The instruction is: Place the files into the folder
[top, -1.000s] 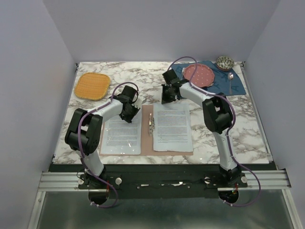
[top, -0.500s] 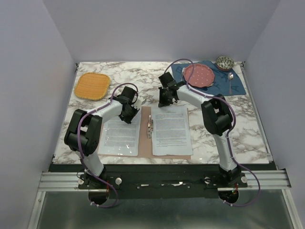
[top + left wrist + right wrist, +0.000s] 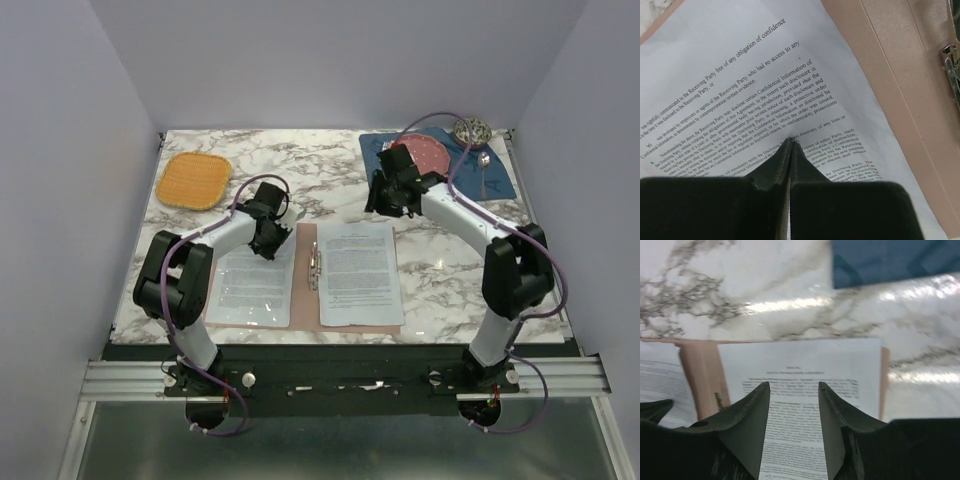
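The pinkish-brown folder [image 3: 308, 245] lies open near the table's front, its metal clip [image 3: 316, 268] at the spine. One of the files [image 3: 255, 285] rests on its left half and the other sheet [image 3: 360, 272] on its right half. My left gripper [image 3: 268, 240] is shut, its tips [image 3: 790, 142] pressing down on the left sheet [image 3: 740, 75], with bare folder card [image 3: 890, 75] beside it. My right gripper [image 3: 388, 200] hovers open above the top edge of the right sheet [image 3: 800, 365], nothing between its fingers [image 3: 752, 410].
An orange woven mat [image 3: 193, 179] lies at the back left. At the back right a blue placemat [image 3: 500, 182] carries a pink plate [image 3: 424, 155] and a spoon [image 3: 483, 165], with a small bowl [image 3: 472, 130] behind it.
My right gripper has opened, let go of the right sheet, and drawn back and to the right; its elbow swung right. The right sheet slid slightly left. The left arm stayed put.
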Robot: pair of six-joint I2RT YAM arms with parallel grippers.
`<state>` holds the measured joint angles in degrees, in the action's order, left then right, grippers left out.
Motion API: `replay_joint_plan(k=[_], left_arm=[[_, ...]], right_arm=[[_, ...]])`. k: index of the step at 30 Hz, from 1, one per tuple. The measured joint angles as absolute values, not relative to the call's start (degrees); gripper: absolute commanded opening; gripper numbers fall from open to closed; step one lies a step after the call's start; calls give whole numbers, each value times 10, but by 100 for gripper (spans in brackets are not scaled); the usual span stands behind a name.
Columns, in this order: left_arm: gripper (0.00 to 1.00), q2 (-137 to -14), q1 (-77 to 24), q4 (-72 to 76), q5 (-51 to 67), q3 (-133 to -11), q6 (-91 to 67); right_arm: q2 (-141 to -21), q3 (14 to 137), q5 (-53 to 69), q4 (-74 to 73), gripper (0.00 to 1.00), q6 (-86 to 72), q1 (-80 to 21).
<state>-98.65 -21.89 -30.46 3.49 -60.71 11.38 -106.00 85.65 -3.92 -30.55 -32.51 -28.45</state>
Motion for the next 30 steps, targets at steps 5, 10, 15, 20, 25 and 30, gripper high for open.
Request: replay_joint_plan(k=[5,10,15,20,25,30], left_arm=[[8,-980,-219,-314,36,-607,113],[8,-964,-224,-328,42,-616,107],[8,-960,-259,-331,46,-636,99],[8,-963,-298,-331,48,-651,91],[8,-988,-310,-327,53,-653,83],[8,-1023,-312,-322,63,-653,74]], right_arm=[[-958,668,-88,-309,52,-368,-277],[-900,514,-98,-312,52,-416,-278],[-863,469,-93,-295,52,-443,-278],[-843,442,-77,-274,51,-457,-278],[-819,415,-59,-249,50,-468,-278],[-787,385,-45,-244,48,-477,-278]])
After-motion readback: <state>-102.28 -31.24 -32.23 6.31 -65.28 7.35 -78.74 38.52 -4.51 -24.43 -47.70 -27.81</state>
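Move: The right file's outer edge, level with its middle, lies some 17 cm back, 9 cm right and 11 cm below the right hand; that file's middle is about 15 cm back and 1 cm left of this hand, and the metal clip 13 cm back and 14 cm left. From the left hand, the left file's inner edge is roughly 7 cm right and 2 cm back at fingertip level, the clip 12 cm right and 2 cm back. The right file's outer edge is where the right hand heads, swooping about 17 cm back, 10 cm down and 9 cm right, quickly at first, then creeping back low over the table. It steepens and turns clockwise some 15 degrees, open fingers straddling the edge. The left hand, still shut, lifts off the left file, hops right past its old spot and lowers onto the inner edge beside the clip. ##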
